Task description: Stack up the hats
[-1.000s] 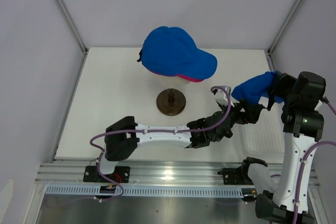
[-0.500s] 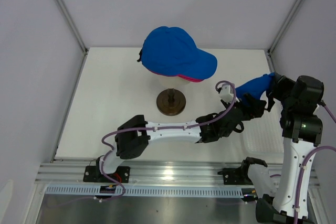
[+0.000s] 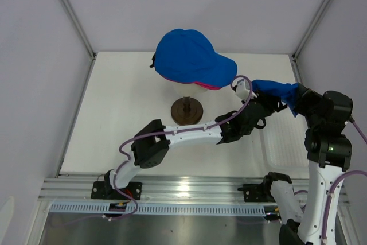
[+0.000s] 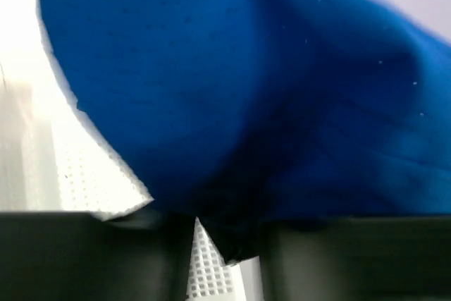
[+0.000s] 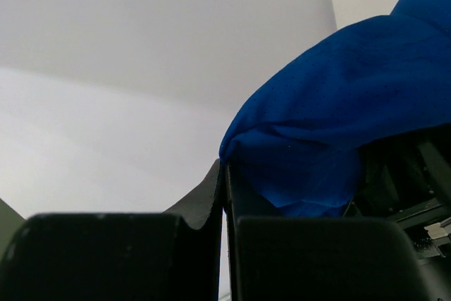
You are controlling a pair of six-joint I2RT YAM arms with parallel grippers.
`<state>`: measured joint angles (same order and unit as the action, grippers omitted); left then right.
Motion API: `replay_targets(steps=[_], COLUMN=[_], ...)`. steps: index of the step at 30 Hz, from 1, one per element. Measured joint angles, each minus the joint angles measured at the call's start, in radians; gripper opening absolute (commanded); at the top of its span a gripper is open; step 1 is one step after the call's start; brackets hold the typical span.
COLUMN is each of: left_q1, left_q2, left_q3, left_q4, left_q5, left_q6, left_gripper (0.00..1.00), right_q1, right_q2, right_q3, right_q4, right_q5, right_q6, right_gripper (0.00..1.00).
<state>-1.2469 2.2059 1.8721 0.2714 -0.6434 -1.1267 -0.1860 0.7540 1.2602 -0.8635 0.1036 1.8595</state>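
A blue hat (image 3: 192, 55) sits on top of a pink hat, whose edge (image 3: 205, 85) shows under its brim, high above the dark round stand (image 3: 187, 111). A second blue hat (image 3: 274, 89) hangs at the right, with my right gripper (image 3: 296, 99) shut on its fabric (image 5: 331, 125); the fingers (image 5: 225, 174) are pressed together. My left gripper (image 3: 267, 106) reaches under this hat. Blue cloth (image 4: 246, 89) fills the left wrist view, and a dark fold drops between the left gripper's (image 4: 215, 227) jaws. Whether they pinch it is unclear.
A white mesh mat (image 3: 287, 142) lies on the table's right side, below the held hat, and shows through the left jaws' gap (image 4: 211, 273). Grey walls close in the white table (image 3: 126, 119) on three sides.
My left arm stretched toward the back until its gripper met the hanging blue hat, and its jaws narrowed. The right gripper carried that hat slightly left toward it.
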Motion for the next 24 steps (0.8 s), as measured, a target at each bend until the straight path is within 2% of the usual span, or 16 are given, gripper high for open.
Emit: replay_targets(steps=[1,2,3,8,9,10,15,18,19,22,24], left_q1=[-0.002,-0.003,-0.003,0.003,0.008,0.015,0.076,0.115,0.126,0.135,0.134], left_q2=[0.002,0.002,0.002,-0.026,-0.043,-0.065,-0.190,-0.254,-0.259,-0.233,-0.195], left_q3=[0.002,0.002,0.002,-0.031,-0.047,-0.061,-0.067,-0.029,0.011,0.224,0.417], left_q4=[-0.003,-0.008,-0.007,-0.021,-0.036,-0.060,-0.238,-0.354,-0.404,-0.603,-0.719], left_q5=[0.006,0.010,0.017,0.082,0.105,0.142,0.345,0.500,0.554,0.684,0.762], left_q6=[0.004,0.005,0.019,0.109,0.129,0.150,0.287,0.390,0.428,0.537,0.611], left_gripper=[0.10,0.03,0.01,0.01,0.01,0.01,0.01,0.01,0.01,0.01,0.03], right_q1=[0.002,0.003,0.005,0.024,0.029,0.035,0.054,0.067,0.071,0.087,0.098], right_q2=[0.000,0.000,0.000,-0.014,-0.019,-0.027,-0.058,-0.092,-0.105,-0.153,-0.161], right_q3=[-0.003,-0.003,-0.003,-0.003,-0.004,-0.008,-0.017,-0.020,-0.021,-0.024,-0.013], right_q4=[-0.001,-0.002,-0.002,-0.003,-0.003,0.006,0.079,0.134,0.144,0.166,0.150], right_q5=[0.000,0.001,0.005,0.077,0.103,0.132,0.256,0.301,0.306,0.273,0.236], right_q6=[0.000,-0.001,-0.002,-0.077,-0.108,-0.153,-0.460,-0.683,-0.745,-0.977,-1.111], right_gripper=[0.00,0.00,0.00,0.00,0.04,0.13,0.19,0.43,0.63,0.98,1.00])
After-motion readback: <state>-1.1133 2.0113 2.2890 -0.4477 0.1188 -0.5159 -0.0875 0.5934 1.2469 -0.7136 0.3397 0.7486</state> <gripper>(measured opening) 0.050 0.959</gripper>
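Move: The blue hat hangs from my shut right fingers, its middle about 6 cm left of that hand, 3 cm ahead and 7 cm below. From my left hand, half open at its lower edge, that middle is some 2 cm ahead, 2 cm left and 5 cm above. The empty tray lies about 11 cm to my left hand's right, level fore-and-aft, 25 cm below; the hat stack is 30 cm left, 7 cm ahead, 8 cm higher. My left hand stays almost put while its fingers close and pinch the blue hat; only then does my right open wide, let go and draw back about 5 cm, rolling its left side down some 60 degrees. My left keeps its pinch and lifts the hat about 13 cm, with some 6 cm back and left, swinging counter-clockwise and tipping up. ##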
